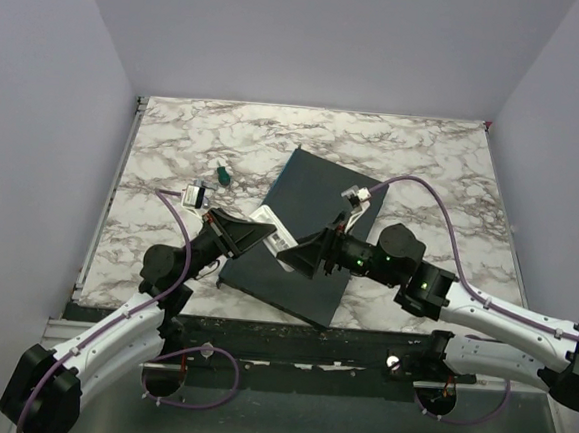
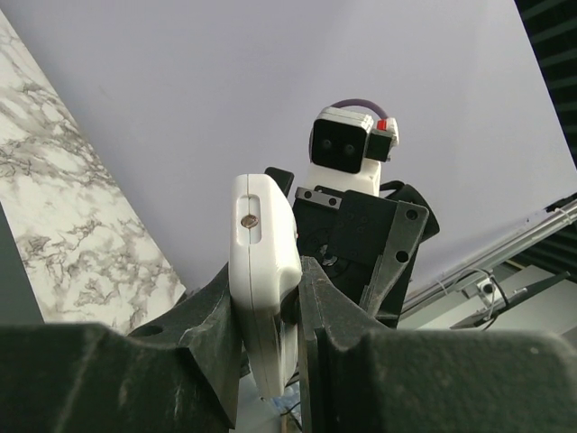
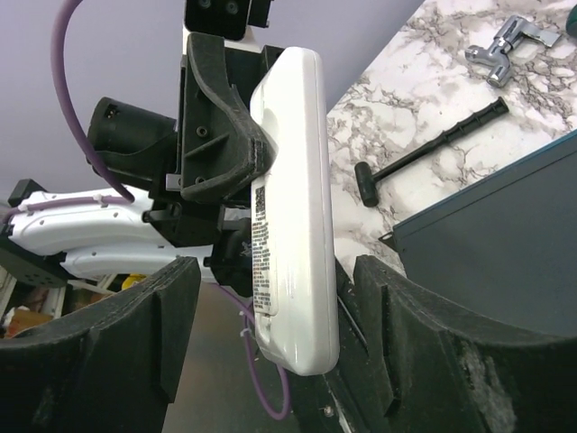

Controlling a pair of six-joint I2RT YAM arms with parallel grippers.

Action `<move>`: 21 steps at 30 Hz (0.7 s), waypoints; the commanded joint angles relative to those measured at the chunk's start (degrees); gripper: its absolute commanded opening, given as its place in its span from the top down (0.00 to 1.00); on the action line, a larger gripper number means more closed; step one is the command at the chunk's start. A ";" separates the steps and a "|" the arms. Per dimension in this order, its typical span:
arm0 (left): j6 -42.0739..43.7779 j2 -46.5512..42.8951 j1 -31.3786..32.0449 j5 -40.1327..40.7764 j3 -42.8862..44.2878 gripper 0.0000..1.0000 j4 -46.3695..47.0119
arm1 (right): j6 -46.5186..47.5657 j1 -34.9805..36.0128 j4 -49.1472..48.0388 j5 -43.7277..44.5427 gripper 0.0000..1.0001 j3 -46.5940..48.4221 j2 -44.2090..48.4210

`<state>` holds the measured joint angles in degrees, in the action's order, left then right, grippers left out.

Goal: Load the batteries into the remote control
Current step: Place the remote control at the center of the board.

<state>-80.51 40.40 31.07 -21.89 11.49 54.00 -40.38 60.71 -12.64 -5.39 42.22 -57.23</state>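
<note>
The white remote control [image 1: 275, 227] hangs in the air over the near part of the table, with my left gripper [image 1: 265, 233] shut on it. In the left wrist view the remote control [image 2: 261, 271] stands edge-on, pinched between both black fingers [image 2: 203, 316]. My right gripper [image 3: 284, 334] is open with a jaw on each side of the remote control's [image 3: 293, 207] lower end. A gap shows on the left side, and the right finger [image 3: 401, 316] is close to it. A printed label runs down the remote's side. The batteries are out of view.
A large dark grey slab [image 1: 314, 218] lies on the marble table [image 1: 424, 167] under both grippers. A small green object [image 1: 222, 175] lies left of it. The right wrist view shows a black hammer-like tool [image 3: 433, 149] and a metal piece [image 3: 509, 38] on the marble.
</note>
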 commanded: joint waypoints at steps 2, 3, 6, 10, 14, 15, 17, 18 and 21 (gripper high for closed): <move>1.80 -1.05 -0.22 -1.74 1.08 1.00 3.04 | -2.29 0.23 -4.36 -1.72 0.29 -1.16 -0.71; 1.93 -1.07 -0.22 -1.82 1.06 1.00 3.11 | -2.33 0.24 -4.64 -1.73 0.32 -1.18 -0.75; 1.98 -1.12 -0.22 -1.84 0.91 1.00 3.39 | -2.60 0.28 -5.41 -1.92 0.41 -1.48 -0.76; 2.19 -1.17 -0.22 -1.70 0.75 1.00 4.25 | -2.83 0.27 -5.85 -2.82 0.49 -1.58 -1.25; 2.52 -0.70 -0.24 -1.64 0.73 1.00 5.55 | -3.28 0.20 -6.90 -3.93 0.51 -1.78 -2.29; 2.56 -0.59 -0.24 -1.67 0.88 1.00 5.78 | -3.23 0.29 -7.08 -4.31 0.52 -1.63 -2.58; 2.72 -0.33 -0.23 -1.90 1.08 1.00 6.04 | -3.02 0.20 -7.39 -4.93 0.56 -1.47 -3.08; 2.81 -0.17 -0.23 -1.96 1.21 1.00 6.11 | -2.95 0.20 -7.61 -5.13 0.59 -1.43 -3.22; 3.01 -0.12 -0.22 -2.03 1.33 1.00 6.06 | -2.81 0.20 -7.75 -4.64 0.70 -1.72 -2.87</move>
<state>-78.96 40.14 30.92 -22.94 11.49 56.93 -43.46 60.64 -18.04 -8.56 41.15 -60.01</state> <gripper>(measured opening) 0.250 0.382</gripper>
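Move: The remote control is already pinched in the left hand, its middle about 2 cm to that hand's right, 2 cm back and 1 cm below. From the right hand its middle lies some 6 cm left, 2 cm ahead and 1 cm above, the near end already between the open fingers. The board's center is far below, roughly 28 cm under the left hand, 13 cm ahead and 9 cm to its right; the hammer lies about 20 cm left of that hand, 12 cm ahead and 29 cm below. The remote control's free near end gets taken between the right fingers: the right hand edges left about 1 cm further onto it, barely turning, and closes from wide to under half open until both pads pinch the end. The left hand keeps its grip and eases up about 1 cm and slightly back, its fingertips tilting up a few degrees. ##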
